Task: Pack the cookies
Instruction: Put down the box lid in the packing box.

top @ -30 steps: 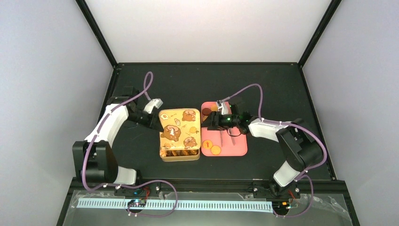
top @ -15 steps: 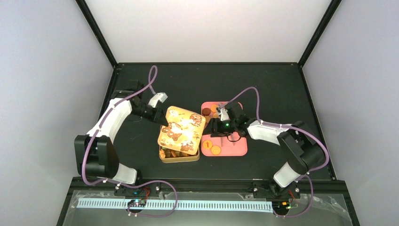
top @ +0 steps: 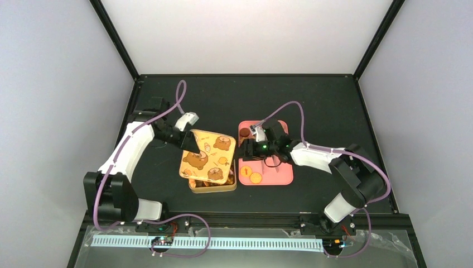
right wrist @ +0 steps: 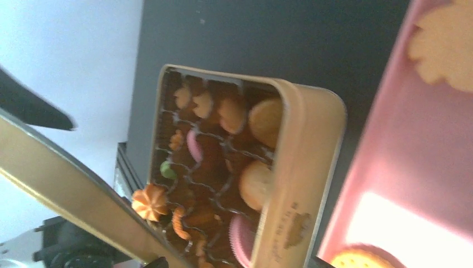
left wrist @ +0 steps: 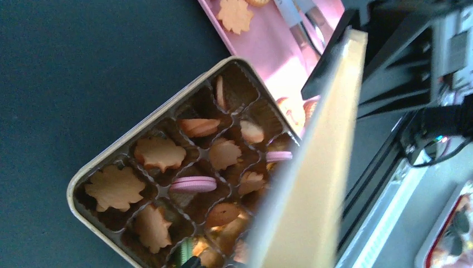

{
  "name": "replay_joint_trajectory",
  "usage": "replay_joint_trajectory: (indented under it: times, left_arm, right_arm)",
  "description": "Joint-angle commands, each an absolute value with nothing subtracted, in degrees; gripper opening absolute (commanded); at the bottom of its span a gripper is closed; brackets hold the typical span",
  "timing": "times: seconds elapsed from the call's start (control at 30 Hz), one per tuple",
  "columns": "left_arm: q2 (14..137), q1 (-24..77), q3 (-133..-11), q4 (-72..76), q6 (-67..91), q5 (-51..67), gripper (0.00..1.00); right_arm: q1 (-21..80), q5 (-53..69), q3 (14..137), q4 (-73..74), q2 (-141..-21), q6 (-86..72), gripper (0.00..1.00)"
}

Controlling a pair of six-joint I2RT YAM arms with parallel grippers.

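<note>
The cookie tin (top: pixel 212 187) stands at mid-table, its brown compartments holding several orange, pink and green cookies (left wrist: pixel 159 153). Its bear-printed lid (top: pixel 207 158) is tilted over it and shifted to the left, uncovering the tin's front row. My left gripper (top: pixel 189 143) is shut on the lid's far left corner; in the left wrist view the lid's edge (left wrist: pixel 312 167) runs away from the jaws. My right gripper (top: pixel 245 149) stands open at the tin's right wall (right wrist: pixel 298 167). Several more cookies (top: pixel 255 178) lie on the pink tray (top: pixel 280 175).
Metal tongs (top: pixel 273 160) lie on the pink tray just right of the tin, under my right wrist. The black table is bounded by a raised black frame. White walls stand to the left and right.
The lid has come off its flat seat on the tin, turned and slid left, exposing cookies at the front. My left gripper moved with its corner. The right gripper crept slightly left.
</note>
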State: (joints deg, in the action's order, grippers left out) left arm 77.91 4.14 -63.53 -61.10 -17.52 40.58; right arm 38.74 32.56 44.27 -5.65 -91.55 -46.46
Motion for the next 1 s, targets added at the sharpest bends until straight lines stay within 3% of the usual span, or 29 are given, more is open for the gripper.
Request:
replay_joint_trajectory:
  times: [0.0,0.17,0.6,0.63,0.73,0.97]
  left_arm:
    - [78.24,4.70,-61.70,-61.25,-20.16,38.04,0.39]
    - [80.38,4.69,-59.64,-59.26,-20.83,34.59,0.55]
    - [81.22,4.93,-58.20,-54.63,-23.51,25.04,0.67]
    - [80.64,4.92,-58.21,-54.43,-23.97,24.31,0.71]
    - [79.23,4.96,-57.99,-54.79,-25.56,23.45,0.97]
    - [77.51,4.96,-56.87,-54.76,-27.46,21.86,0.99]
  right_arm:
    - [39.65,34.80,47.39,-10.45,-91.25,-48.56,0.66]
    - [39.77,33.93,48.09,-9.34,-91.10,-48.76,0.66]
    - [41.01,27.21,48.70,-4.28,-89.52,-46.72,0.66]
    - [41.18,26.88,49.04,-3.82,-89.48,-46.46,0.66]
    - [41.81,26.50,49.83,-3.46,-89.80,-46.12,0.66]
    - [43.81,24.51,52.95,-0.84,-92.50,-44.73,0.66]
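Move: Below the left hand, which still holds the tilted lid by its left edge, the packing box has its middle roughly 6 cm to the right, 4 cm back and 12 cm down. The pink tray is centred about 25 cm to the left hand's right, level fore and aft. From the half-open right hand the box's middle is some 10 cm left, 5 cm back and 5 cm lower; the tray is about 9 cm right and 1 cm back. Lowering the lid onto the box, the left hand sinks about 7 cm, easing left by 4 cm, while its wrist tips to point more steeply down; the fingers open all the way and let go of the lid. The right hand, fingers unchanged, rises some 3 cm and shifts slightly left, staying by the lid's right side. ##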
